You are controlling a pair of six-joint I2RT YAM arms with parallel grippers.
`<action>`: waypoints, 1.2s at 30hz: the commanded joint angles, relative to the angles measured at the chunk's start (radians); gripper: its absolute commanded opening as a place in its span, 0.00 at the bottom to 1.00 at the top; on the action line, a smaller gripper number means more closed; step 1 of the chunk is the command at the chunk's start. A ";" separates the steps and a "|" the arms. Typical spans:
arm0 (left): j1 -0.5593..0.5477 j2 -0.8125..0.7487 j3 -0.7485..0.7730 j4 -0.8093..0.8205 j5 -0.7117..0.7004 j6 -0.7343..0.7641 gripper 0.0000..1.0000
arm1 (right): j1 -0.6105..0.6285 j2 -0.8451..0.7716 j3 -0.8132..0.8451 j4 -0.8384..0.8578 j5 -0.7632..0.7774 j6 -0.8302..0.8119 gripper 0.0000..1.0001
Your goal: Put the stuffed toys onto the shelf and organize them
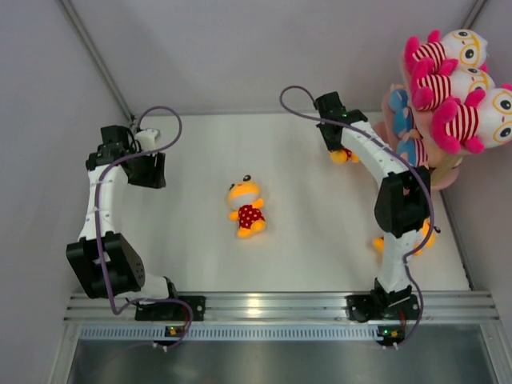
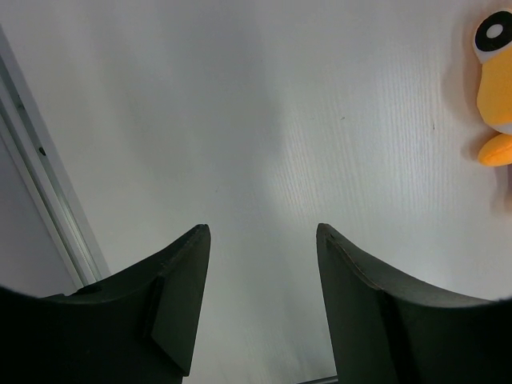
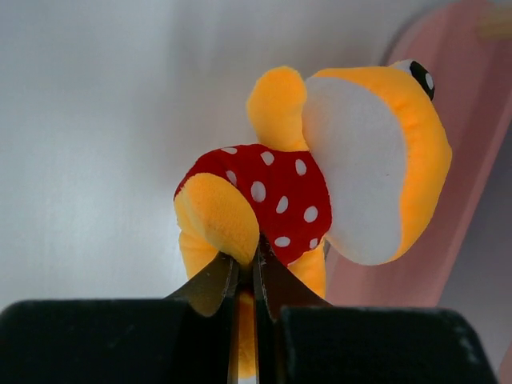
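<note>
My right gripper (image 3: 256, 250) is shut on an orange-yellow stuffed toy (image 3: 320, 180) in a red polka-dot outfit, pinching it low on the body beside a leg. From above, this gripper (image 1: 337, 146) and its toy (image 1: 345, 155) are at the back right, close to the pink shelf (image 1: 442, 174). Three white-pink striped toys (image 1: 450, 83) lie on the top tier, and blue-clad ones (image 1: 402, 114) sit lower. Another polka-dot toy (image 1: 247, 207) lies on its back mid-table. A third orange one (image 1: 379, 243) peeks out under the right arm. My left gripper (image 1: 147, 169) is open and holds nothing.
In the left wrist view the open fingers (image 2: 180, 272) hang over bare white table, with the mid-table toy's head (image 2: 496, 76) at the right edge. Grey walls enclose the table on three sides. A pink shelf board (image 3: 472, 160) stands right behind the held toy.
</note>
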State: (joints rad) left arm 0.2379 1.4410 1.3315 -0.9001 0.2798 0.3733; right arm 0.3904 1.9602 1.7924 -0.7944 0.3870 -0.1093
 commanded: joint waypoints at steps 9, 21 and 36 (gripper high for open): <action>0.006 0.002 0.011 0.003 0.021 0.019 0.61 | -0.185 0.131 0.151 0.012 0.213 0.002 0.00; 0.006 -0.011 0.008 0.003 -0.005 0.026 0.61 | -0.234 0.169 0.082 0.231 0.360 -0.024 0.07; 0.008 -0.036 0.000 -0.011 -0.030 0.036 0.61 | -0.257 0.236 0.041 0.307 0.415 -0.061 0.30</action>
State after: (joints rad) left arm 0.2379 1.4437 1.3312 -0.9005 0.2512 0.3943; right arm 0.1558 2.2040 1.8488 -0.5392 0.7597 -0.1600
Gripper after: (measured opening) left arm 0.616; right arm 0.237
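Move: The stuffed toy in the red dotted shirt is already pinched by its leg in the right hand's fingers. The far end of the shelf's bottom tier, where it goes, lies about 16 cm right of that hand, 5 cm ahead and 11 cm below. The blue-striped toys on the middle tier sit some 16 cm right, 3 cm ahead and 8 cm above the hand. From the left hand, that tier end is about 68 cm right, 18 cm ahead and 13 cm lower. The red-dotted toy is swept right about 16 cm and some 7 cm forward by the right hand, over the far end of the bottom tier, fast at first and then easing. The wrist turns clockwise roughly 25 degrees and rolls its left side down. The hand dips, rises a little, then sinks at the end while the fingers partly open around the leg. ##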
